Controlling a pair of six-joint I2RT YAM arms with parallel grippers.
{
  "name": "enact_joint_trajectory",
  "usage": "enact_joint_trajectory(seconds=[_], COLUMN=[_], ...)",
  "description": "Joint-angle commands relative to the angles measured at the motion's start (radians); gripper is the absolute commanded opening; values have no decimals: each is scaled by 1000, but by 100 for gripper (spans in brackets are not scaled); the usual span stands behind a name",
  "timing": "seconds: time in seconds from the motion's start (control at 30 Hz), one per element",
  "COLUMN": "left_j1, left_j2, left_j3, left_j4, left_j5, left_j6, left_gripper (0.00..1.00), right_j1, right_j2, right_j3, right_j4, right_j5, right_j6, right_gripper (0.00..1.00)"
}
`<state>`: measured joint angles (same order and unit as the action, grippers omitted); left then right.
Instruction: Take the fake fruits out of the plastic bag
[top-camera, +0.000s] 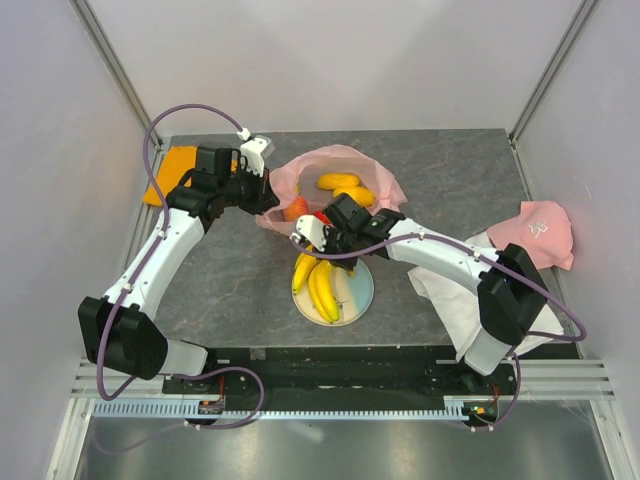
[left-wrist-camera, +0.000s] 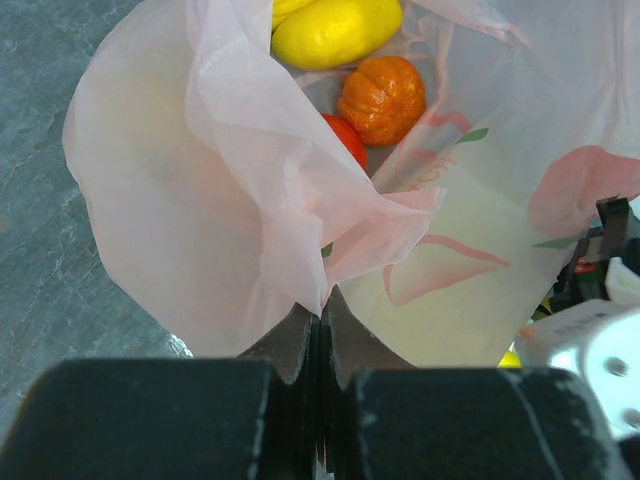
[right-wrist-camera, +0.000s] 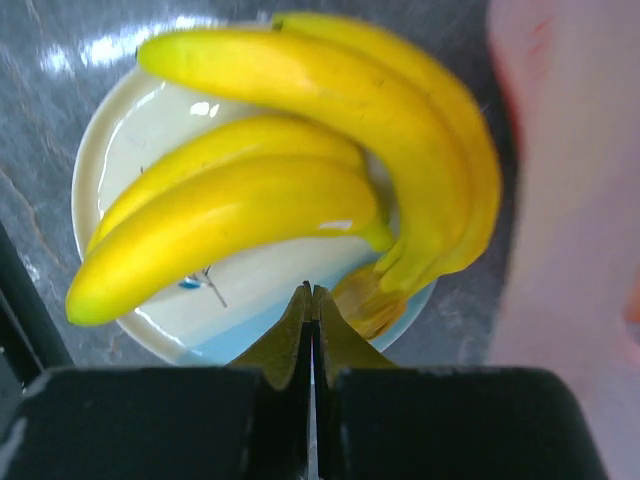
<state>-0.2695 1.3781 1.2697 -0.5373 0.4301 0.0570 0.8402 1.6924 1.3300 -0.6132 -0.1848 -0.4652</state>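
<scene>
The pink plastic bag (top-camera: 375, 180) lies open at the back middle of the table. My left gripper (left-wrist-camera: 322, 302) is shut on a fold of the bag's rim (left-wrist-camera: 250, 180) and holds the mouth open. Inside lie two yellow fruits (left-wrist-camera: 338, 30), an orange ribbed fruit (left-wrist-camera: 382, 98) and a red fruit (left-wrist-camera: 350, 142). The banana bunch (top-camera: 318, 285) rests on a pale round plate (top-camera: 362, 290) in front of the bag. My right gripper (right-wrist-camera: 313, 292) hovers shut just above the plate (right-wrist-camera: 90, 170), beside the bunch's brown stem (right-wrist-camera: 365, 300), with nothing between its jaws.
A folded orange cloth (top-camera: 168, 170) lies at the back left. A pink cap (top-camera: 535, 228) sits on a white cloth (top-camera: 450, 295) at the right. White walls enclose the table on three sides.
</scene>
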Motion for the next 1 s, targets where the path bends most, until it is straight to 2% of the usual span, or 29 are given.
enact_joint_trajectory(seconds=[0.0, 0.3, 0.57, 0.97], left_j1=[4, 6, 10, 24], left_j2=[-33, -47, -59, -88], left_j3=[23, 13, -4, -21], left_j4=[11, 14, 13, 11], left_j5=[29, 21, 18, 16], left_j6=[9, 18, 23, 24], left_gripper=[2, 2, 1, 2], right_j1=[-1, 54, 99, 103], right_j2=[-42, -14, 79, 150], right_j3=[-72, -127, -45, 17], right_j4=[-75, -74, -80, -65], right_j5=[2, -73, -169, -193], right_j6=[19, 69, 109, 177], right_gripper=[0, 0, 0, 0])
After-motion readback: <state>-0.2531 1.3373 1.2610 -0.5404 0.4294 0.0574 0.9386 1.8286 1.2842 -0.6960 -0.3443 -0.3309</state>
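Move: The near pair of bananas on the plate is what my shut right fingers go for: its middle lies about 6 cm back, 2 cm to the left and some 7 cm below them. The other banana pair is roughly 5 cm left of it and 4 cm farther out, and the plate's middle is right under the near pair. From my left hand, the near pair lies about 15 cm back, 15 cm right and 18 cm down. I sweep my closed right fingers back about 8 cm and down nearly 7, first swinging some 3 cm to the right past the near pair of bananas, then curling left about 4 cm to press their tips against its right side. The fingertips swing some 20 degrees back towards my base. My left hand keeps pinching the bag's rim, rising only about a centimetre. ##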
